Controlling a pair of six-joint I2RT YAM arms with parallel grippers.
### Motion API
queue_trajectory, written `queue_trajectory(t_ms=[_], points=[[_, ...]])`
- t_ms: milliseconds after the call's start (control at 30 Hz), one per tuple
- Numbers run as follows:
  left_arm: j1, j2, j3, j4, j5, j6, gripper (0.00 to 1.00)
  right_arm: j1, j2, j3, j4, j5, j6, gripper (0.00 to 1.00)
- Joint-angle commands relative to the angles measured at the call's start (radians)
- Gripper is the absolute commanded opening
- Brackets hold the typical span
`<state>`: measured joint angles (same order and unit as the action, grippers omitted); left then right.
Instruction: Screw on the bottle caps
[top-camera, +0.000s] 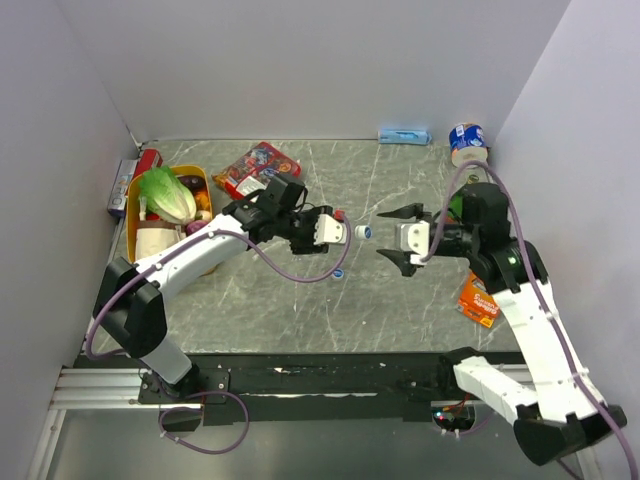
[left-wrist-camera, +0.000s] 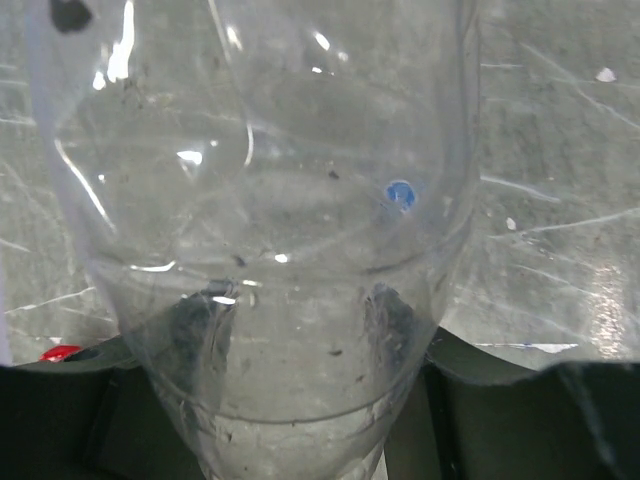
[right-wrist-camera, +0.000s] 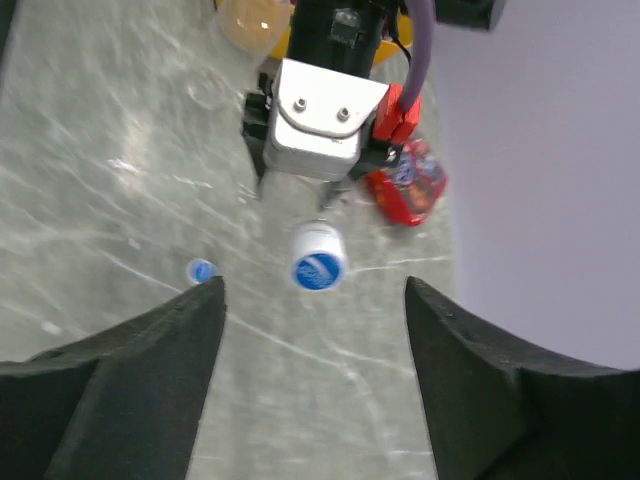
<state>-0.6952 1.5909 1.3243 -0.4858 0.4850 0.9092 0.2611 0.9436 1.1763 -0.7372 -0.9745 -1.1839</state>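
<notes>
My left gripper (top-camera: 335, 231) is shut on a clear plastic bottle (top-camera: 347, 232), held tilted above the table with its neck pointing up and to the right. A blue cap (top-camera: 363, 232) sits on that neck. In the left wrist view the bottle (left-wrist-camera: 270, 200) fills the frame, with the left gripper (left-wrist-camera: 298, 330) closed round it. My right gripper (top-camera: 398, 240) stands open just right of the cap, apart from it. From the right wrist, the capped neck (right-wrist-camera: 319, 268) faces my open right gripper (right-wrist-camera: 312, 288). A second blue cap (top-camera: 340, 272) (right-wrist-camera: 201, 270) lies loose on the table.
A yellow basket (top-camera: 203, 180) with lettuce stands at the left. A red packet (top-camera: 258, 168) and a red can (top-camera: 148, 160) are nearby. A blue-and-white tin (top-camera: 468, 140) sits at the back right. An orange packet (top-camera: 478, 298) lies by the right arm.
</notes>
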Motion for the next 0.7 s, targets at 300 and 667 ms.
queue_trajectory(t_ms=[300, 667], points=[[-0.001, -0.039, 0.007, 0.024, 0.087, 0.019, 0.01, 0.089, 0.187, 0.16, -0.205, 0.045, -0.302, 0.61], [0.0, -0.051, -0.007, 0.055, 0.095, 0.003, 0.01, 0.145, 0.201, 0.154, -0.176, 0.066, -0.283, 0.53]])
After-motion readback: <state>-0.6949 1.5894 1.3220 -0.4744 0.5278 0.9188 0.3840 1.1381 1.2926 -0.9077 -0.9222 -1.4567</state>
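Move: The white cap on the neck of the bottle is about 5 cm to the right hand's left, some 4 cm lower and 1 cm farther out; the clear bottle's middle lies about 10 cm left, 3 cm out and 9 cm lower. The loose blue cap lies on the table some 30 cm below the right hand, about 8 cm left and 3 cm back. From the left hand, which already holds the bottle, the white cap is about 7 cm right, 7 cm up and 3 cm back. The open right hand sinks about 3 cm, edging slightly forward, then goes on about 3 cm to the left in all towards the white cap, tipping its fingertips down and swinging counter-clockwise by roughly 10 degrees each. Its fingers narrow from about three-quarters open to just over half and end either side of the cap with no clear pinch yet, while the left hand keeps its grip and holds the bottle nearly still. ##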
